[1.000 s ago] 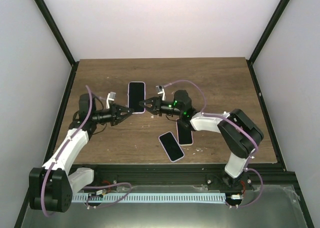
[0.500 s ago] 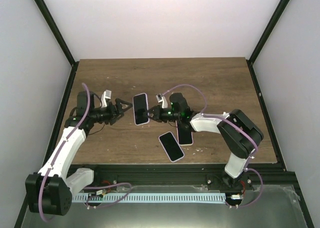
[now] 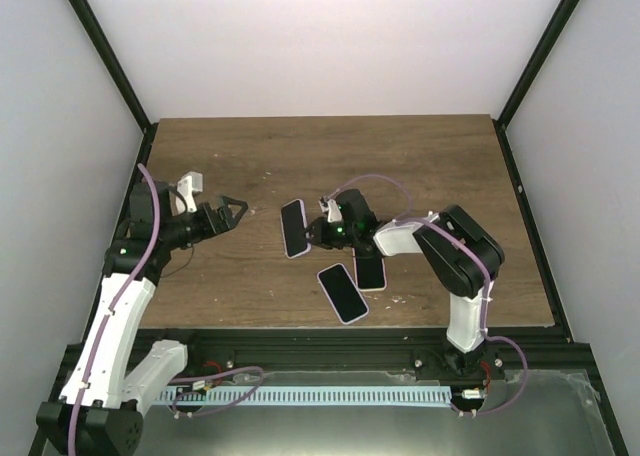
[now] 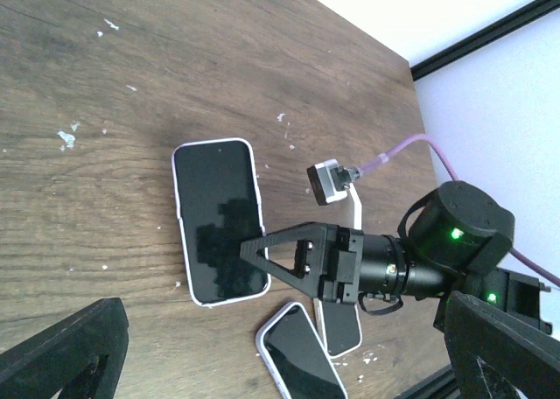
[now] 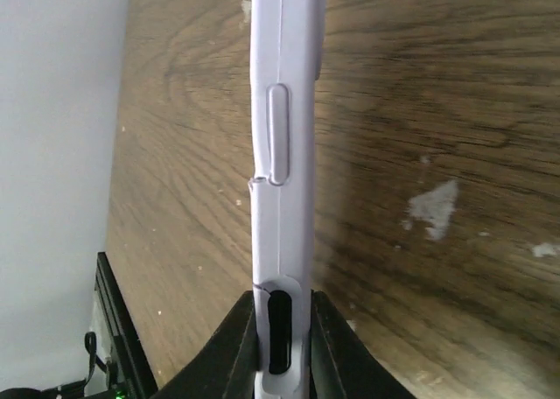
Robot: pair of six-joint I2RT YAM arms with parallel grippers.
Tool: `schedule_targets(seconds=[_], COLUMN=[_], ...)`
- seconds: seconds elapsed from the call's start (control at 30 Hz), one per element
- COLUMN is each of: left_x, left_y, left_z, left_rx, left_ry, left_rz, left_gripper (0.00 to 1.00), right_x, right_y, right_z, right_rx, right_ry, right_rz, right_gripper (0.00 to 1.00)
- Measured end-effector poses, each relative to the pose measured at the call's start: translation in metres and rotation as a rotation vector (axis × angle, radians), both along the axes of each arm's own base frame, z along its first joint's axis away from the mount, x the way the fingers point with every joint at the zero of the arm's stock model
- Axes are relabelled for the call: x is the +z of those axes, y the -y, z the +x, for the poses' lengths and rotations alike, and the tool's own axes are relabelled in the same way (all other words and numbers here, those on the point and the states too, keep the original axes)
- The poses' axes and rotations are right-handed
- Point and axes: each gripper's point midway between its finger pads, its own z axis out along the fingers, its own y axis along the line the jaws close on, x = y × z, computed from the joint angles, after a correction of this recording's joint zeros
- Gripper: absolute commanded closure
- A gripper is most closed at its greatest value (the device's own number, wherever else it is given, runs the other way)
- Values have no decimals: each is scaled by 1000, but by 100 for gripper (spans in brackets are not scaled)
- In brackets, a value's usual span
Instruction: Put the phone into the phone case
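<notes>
A phone with a dark screen in a pale lilac case [image 3: 294,228] lies flat near the table's middle. It also shows in the left wrist view [image 4: 219,220] and edge-on in the right wrist view [image 5: 284,136]. My right gripper [image 3: 310,233] is shut on its near-right short end, one finger on each face [image 5: 241,351]. I cannot tell whether the phone rests on the wood or hangs just above it. My left gripper [image 3: 235,211] is open and empty, a hand's width to the phone's left. Its fingers [image 4: 70,351] sit wide apart at the view's bottom corners.
Two more dark-screened phones lie near the front edge: one with a lilac rim [image 3: 343,293], and one with a white rim [image 3: 369,271] partly under my right arm. Both show in the left wrist view [image 4: 302,364] [image 4: 339,325]. The table surface [image 3: 420,166] is bare wood, walled on three sides.
My left gripper let go of the cased phone and drew back to the left. My right gripper carried the phone nearer and to the right, lower toward the table.
</notes>
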Motion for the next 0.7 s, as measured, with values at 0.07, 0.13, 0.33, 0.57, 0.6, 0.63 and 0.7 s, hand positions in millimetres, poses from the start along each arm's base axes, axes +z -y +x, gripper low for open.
schedule_targets(seconds=[0.07, 0.13, 0.33, 0.57, 0.6, 0.63, 0.7], left_x=[0, 0, 3, 3, 2, 1, 0], left_y=[-2, -3, -5, -5, -6, -7, -8], left_z=[-3, -5, -7, -6, -6, -5, -3], left_rx=[1, 2, 11, 8, 10, 12, 18], left_ry=[6, 7, 25, 30, 29, 29, 26], left_rz=[14, 22, 29, 37, 43, 48, 60], left_gripper=[0, 0, 0, 0, 0, 0, 0], right_x=[-9, -15, -19, -16, -10, -2, 20], right_y=[3, 3, 5, 18, 20, 23, 28], right_z=[2, 3, 8, 17, 18, 19, 21], right_rx=[-7, -10, -31, -69, -75, -81, -88], right_ry=[-16, -24, -19, 11, 24, 46, 103], right_rz=[-13, -18, -23, -67, -69, -71, -67], right_gripper=[87, 83, 53, 10, 1, 0, 0])
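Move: The right gripper still holds the cased phone by its right edge. The spot where it is to lie has its middle about 3 cm left of that hand, 2 cm ahead and 3 cm below. At table level, a second cased phone lies some 17 cm right and 8 cm back, and a slanted cased phone 9 cm right and 16 cm back. From the empty left hand, the spot is about 13 cm right, 3 cm ahead and 21 cm below. Lower the right gripper about 2 cm, easing slightly forward, to set the held cased phone on the table. Open the fingers wide there to let go of its right edge, then back off to the right and up, ending some 4 cm above the low point and clear of the phone. Leave the wrist nearly unturned. ##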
